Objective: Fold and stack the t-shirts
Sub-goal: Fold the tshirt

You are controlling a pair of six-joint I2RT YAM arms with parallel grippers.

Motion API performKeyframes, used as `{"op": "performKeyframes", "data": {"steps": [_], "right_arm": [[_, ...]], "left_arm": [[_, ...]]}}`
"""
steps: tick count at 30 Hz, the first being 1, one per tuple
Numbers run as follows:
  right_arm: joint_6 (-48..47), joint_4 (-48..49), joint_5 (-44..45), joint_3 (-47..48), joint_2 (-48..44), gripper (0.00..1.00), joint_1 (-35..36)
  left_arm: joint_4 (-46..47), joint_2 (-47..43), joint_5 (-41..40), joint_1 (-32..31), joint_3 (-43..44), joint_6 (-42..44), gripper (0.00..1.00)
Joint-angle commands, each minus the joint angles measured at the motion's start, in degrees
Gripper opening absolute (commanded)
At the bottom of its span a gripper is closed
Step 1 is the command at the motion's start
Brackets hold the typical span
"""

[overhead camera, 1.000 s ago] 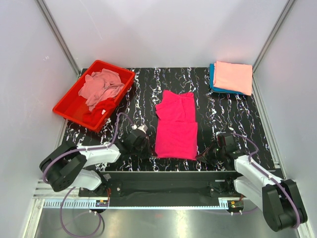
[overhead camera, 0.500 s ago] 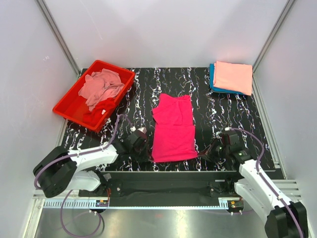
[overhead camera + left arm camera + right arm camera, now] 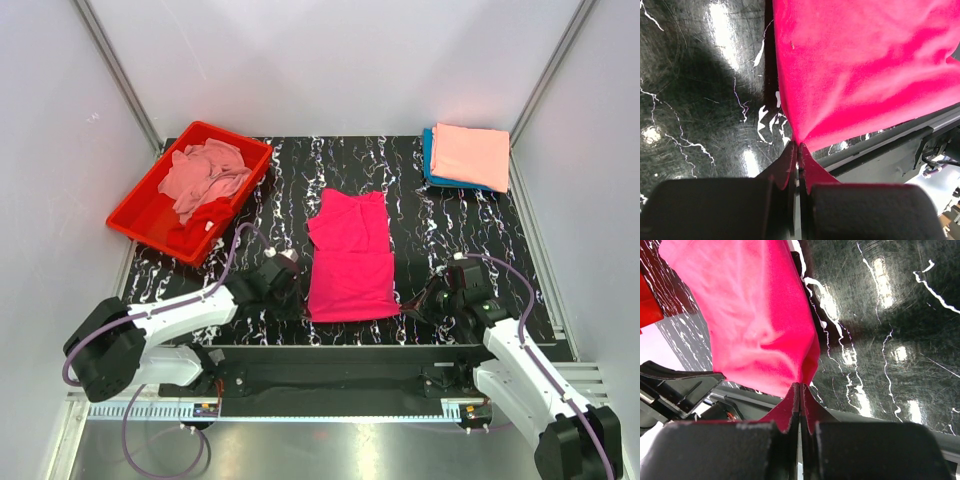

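Note:
A hot pink t-shirt lies lengthwise in the middle of the black marbled table, its near hem lifted off the surface. My left gripper is shut on the shirt's near left corner. My right gripper is shut on the near right corner. A folded salmon-peach t-shirt rests on a folded teal-blue t-shirt at the back right. Crumpled dusty pink and red t-shirts lie in the tray.
The red plastic tray stands at the back left of the table. A metal rail runs along the table's near edge just below both grippers. Grey walls close in the left, right and back.
The left gripper has shut on the shirt's near left corner. Both arms have shifted and the shirt has moved slightly to the left.

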Motion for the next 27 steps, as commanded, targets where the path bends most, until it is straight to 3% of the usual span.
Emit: {"op": "performKeyframes", "data": {"steps": [1,12,20,27], "right_arm": [[-1.37,-1.49,0.85,3.45,-0.34,0.00,0.27],[-4.88,-2.46,4.27,16.97,7.04,0.00,0.27],[-8.39,0.62,6.47,26.91,19.34,0.00,0.27],[-14.46,1.50,9.55,42.72,32.69,0.00,-1.39]], "left_arm": [[-2.25,-0.12,-1.89,-0.18,4.79,1.70,0.00],[-10.96,5.06,-3.65,3.24,19.29,7.06,0.00],[-13.68,11.73,-3.92,8.86,31.33,12.24,0.00],[-13.33,18.93,-4.53,12.55,44.16,18.30,0.00]]}}
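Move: Both hands already grip the T-shirt's near hem by its corners, a few centimetres off the table. The shirt's far edge lies about 25 cm ahead of the left hand and 9 cm to its right, some 4 cm lower; from the right hand it is 24 cm ahead, 10 cm left, 6 cm lower. The red bin's middle is roughly 25 cm ahead and 24 cm left of the left hand, the folded stack about 30 cm ahead and 13 cm right of the right hand. Keeping their shut grip on the two hem corners, both arms lift the hem together and carry it forward over the shirt towards its far edge, about 15 cm out and some 11 cm up, starting gently and still going at the end. Each wrist tilts around 15 degrees so that the fingertips swing outward, and the left hand also eases a couple of centimetres to the right. ##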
